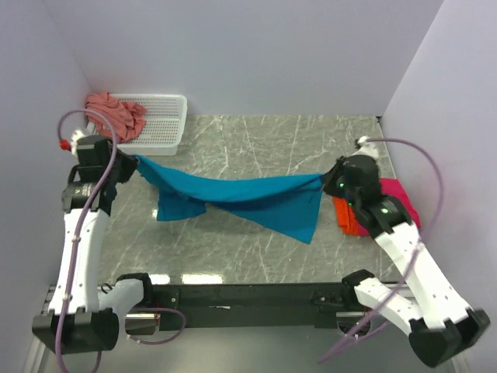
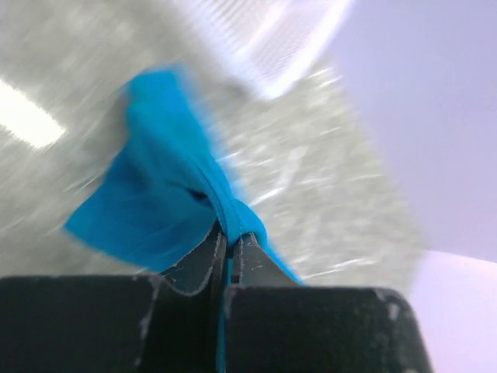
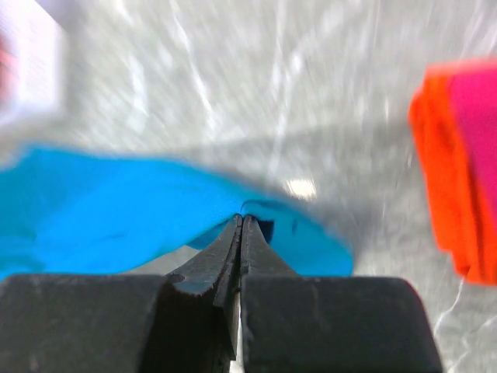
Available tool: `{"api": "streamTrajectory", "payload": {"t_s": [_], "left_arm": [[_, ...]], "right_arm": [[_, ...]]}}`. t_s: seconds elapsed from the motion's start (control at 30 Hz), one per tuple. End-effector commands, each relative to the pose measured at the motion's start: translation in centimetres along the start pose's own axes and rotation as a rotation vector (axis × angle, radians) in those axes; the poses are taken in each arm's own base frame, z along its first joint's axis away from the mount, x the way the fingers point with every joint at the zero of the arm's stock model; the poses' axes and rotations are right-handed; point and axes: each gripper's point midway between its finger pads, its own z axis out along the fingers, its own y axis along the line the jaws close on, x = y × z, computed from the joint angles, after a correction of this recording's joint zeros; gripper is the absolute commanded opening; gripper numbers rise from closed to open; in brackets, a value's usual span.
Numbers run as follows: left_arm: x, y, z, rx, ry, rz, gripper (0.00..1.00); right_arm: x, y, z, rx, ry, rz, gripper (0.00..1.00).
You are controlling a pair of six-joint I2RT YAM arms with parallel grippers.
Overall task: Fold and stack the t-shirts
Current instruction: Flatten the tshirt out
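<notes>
The teal-blue t-shirt (image 1: 241, 198) hangs stretched above the table between both arms, sagging in the middle. My left gripper (image 1: 133, 163) is shut on its left end, the cloth (image 2: 167, 186) bunched between the jaws (image 2: 231, 237). My right gripper (image 1: 326, 180) is shut on the right end; the blue cloth (image 3: 116, 202) spreads out from its closed tips (image 3: 242, 221). A magenta-pink t-shirt (image 1: 400, 198) lies folded on an orange t-shirt (image 1: 348, 217) at the right, partly under the right arm. A salmon-pink t-shirt (image 1: 116, 113) lies crumpled in the basket.
A white mesh basket (image 1: 159, 124) stands at the back left of the marble-patterned table (image 1: 272, 140). White walls close in the left, back and right sides. The folded pile (image 3: 458, 171) lies just right of the right gripper.
</notes>
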Motion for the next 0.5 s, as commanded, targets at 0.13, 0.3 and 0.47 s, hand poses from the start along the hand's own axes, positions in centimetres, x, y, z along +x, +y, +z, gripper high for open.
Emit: {"api": "streamTrajectory", "payload": {"t_s": [0.13,0.3,0.47], "left_arm": [[-9.0,-10.0,-11.3,0.348,-0.279,-0.055,0.01],[-12.2,-13.6,-18.4,0.524,-0.412,-0.042,0.01],[-13.4,-16.1,-20.8,0.637,-0.447,-0.018,0.01]], "right_arm": [[-12.1,1.6,-11.3,-0.062,-0.431,0.019,0.00],[-16.6,2.5,-18.6,-0.147,-0.608,0.023,0.00],[-18.7,2.1,-21.1,-0.116,-0.688,0.012,0.00]]}}
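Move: The blue t-shirt is already strung between the two shut grippers, its middle some 24 cm to the left hand's right, 4 cm back and 12 cm below it. From the right hand that middle lies about 24 cm left, level in reach and 10 cm below. The white basket stands about 18 cm ahead of the left hand, 20 cm lower. The folded stack lies roughly 17 cm to the right hand's right, level with it in reach, 21 cm lower. The blue t-shirt, still pinched at both ends, is swept fast upward by both hands together, about 26 cm each, high over the table. Both also draw back 6 to 7 cm as they climb, the right one edging some 7 cm rightward, away from the left. The wrists tip the fingers up by nearly 40 degrees, from slanting down to about level, grips staying shut. ##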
